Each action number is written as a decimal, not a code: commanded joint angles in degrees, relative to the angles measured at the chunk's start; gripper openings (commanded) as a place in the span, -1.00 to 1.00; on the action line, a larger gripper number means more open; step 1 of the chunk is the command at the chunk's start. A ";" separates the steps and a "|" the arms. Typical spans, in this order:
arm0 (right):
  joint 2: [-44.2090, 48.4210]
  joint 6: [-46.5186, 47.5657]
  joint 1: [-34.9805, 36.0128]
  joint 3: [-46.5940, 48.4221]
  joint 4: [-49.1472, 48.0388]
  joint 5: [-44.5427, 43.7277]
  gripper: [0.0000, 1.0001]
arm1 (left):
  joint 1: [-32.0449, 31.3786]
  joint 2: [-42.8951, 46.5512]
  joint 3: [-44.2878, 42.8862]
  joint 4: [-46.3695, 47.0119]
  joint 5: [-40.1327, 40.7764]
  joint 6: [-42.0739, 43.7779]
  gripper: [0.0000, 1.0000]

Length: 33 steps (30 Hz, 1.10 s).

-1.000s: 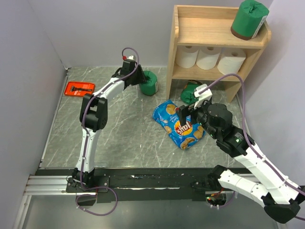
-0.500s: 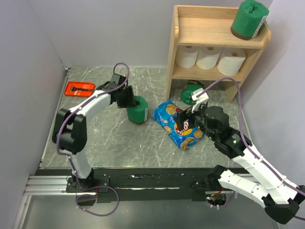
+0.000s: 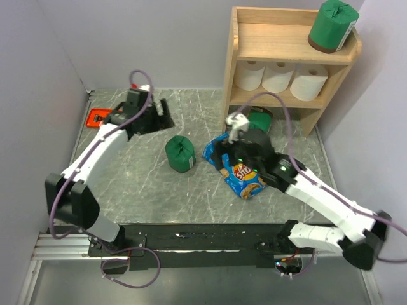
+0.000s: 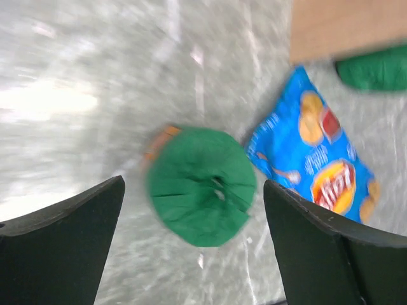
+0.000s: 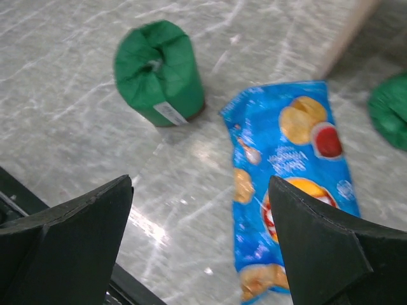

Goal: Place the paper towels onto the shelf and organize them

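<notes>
A green-wrapped paper towel roll [image 3: 180,154] [image 4: 200,184] [image 5: 159,73] stands alone on the table, left of the blue chip bag. My left gripper [image 3: 164,113] is open and drawn back up-left of that roll, touching nothing. My right gripper [image 3: 217,154] [image 5: 200,190] hangs open over the chip bag's left edge, empty. Another green roll [image 3: 259,119] [image 5: 391,111] lies at the foot of the wooden shelf [image 3: 230,70]. A third green roll [image 3: 332,24] sits on the shelf's top tier. Three white rolls [image 3: 278,77] line the lower tier.
The blue chip bag [image 3: 240,168] [image 4: 321,165] [image 5: 292,184] lies flat in front of the shelf. A red flat tool [image 3: 96,117] rests at the far left, partly behind my left arm. Grey walls close in both sides and the back.
My left gripper let go of the green roll, leaving it standing left of the chip bag, and pulled back up-left. My right arm swung left over the chip bag.
</notes>
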State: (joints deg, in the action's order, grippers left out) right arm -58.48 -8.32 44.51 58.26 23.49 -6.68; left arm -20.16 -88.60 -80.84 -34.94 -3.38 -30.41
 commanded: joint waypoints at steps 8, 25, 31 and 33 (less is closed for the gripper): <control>-27.98 5.40 11.38 24.08 -2.22 -5.27 0.86 | 14.44 14.50 14.98 2.77 16.11 -6.93 0.93; -53.49 10.86 12.53 41.50 1.47 -6.32 0.40 | 16.21 15.74 17.64 0.40 21.83 -12.65 0.93; -56.21 11.66 12.53 39.83 0.33 -7.30 0.33 | 16.47 15.56 17.56 0.40 21.48 -12.21 0.93; -57.27 11.57 12.53 39.48 0.42 -7.82 0.31 | 16.47 15.65 17.64 0.40 21.83 -12.13 0.93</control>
State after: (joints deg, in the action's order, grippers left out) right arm -114.65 2.55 56.75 96.71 24.91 -12.27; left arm -4.03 -74.30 -62.67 -35.20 17.87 -41.69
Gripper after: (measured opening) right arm 0.665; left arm 0.967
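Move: The green paper towel standing in mid-table lies about 12 cm ahead of the right hand, 19 cm to its left and some 18 cm below it. The chips bag is nearly under that hand, about 10 cm ahead, 3 cm right and 21 cm down; the second green roll, by the shelf foot, is roughly 26 cm ahead, 10 cm right and 18 cm below. From the left hand, the standing towel is about 2 cm back, 5 cm right and 12 cm down. Towards the standing green towel, the right hand sweeps about 20 cm left and a little forward, then sinks some 12 cm onto it, rolling its left side down and turning slightly counter-clockwise while its fingers narrow by about a third; the tips end close over the towel's top, contact unclear. The open left hand clears away leftward, turning counter-clockwise, then waits. ##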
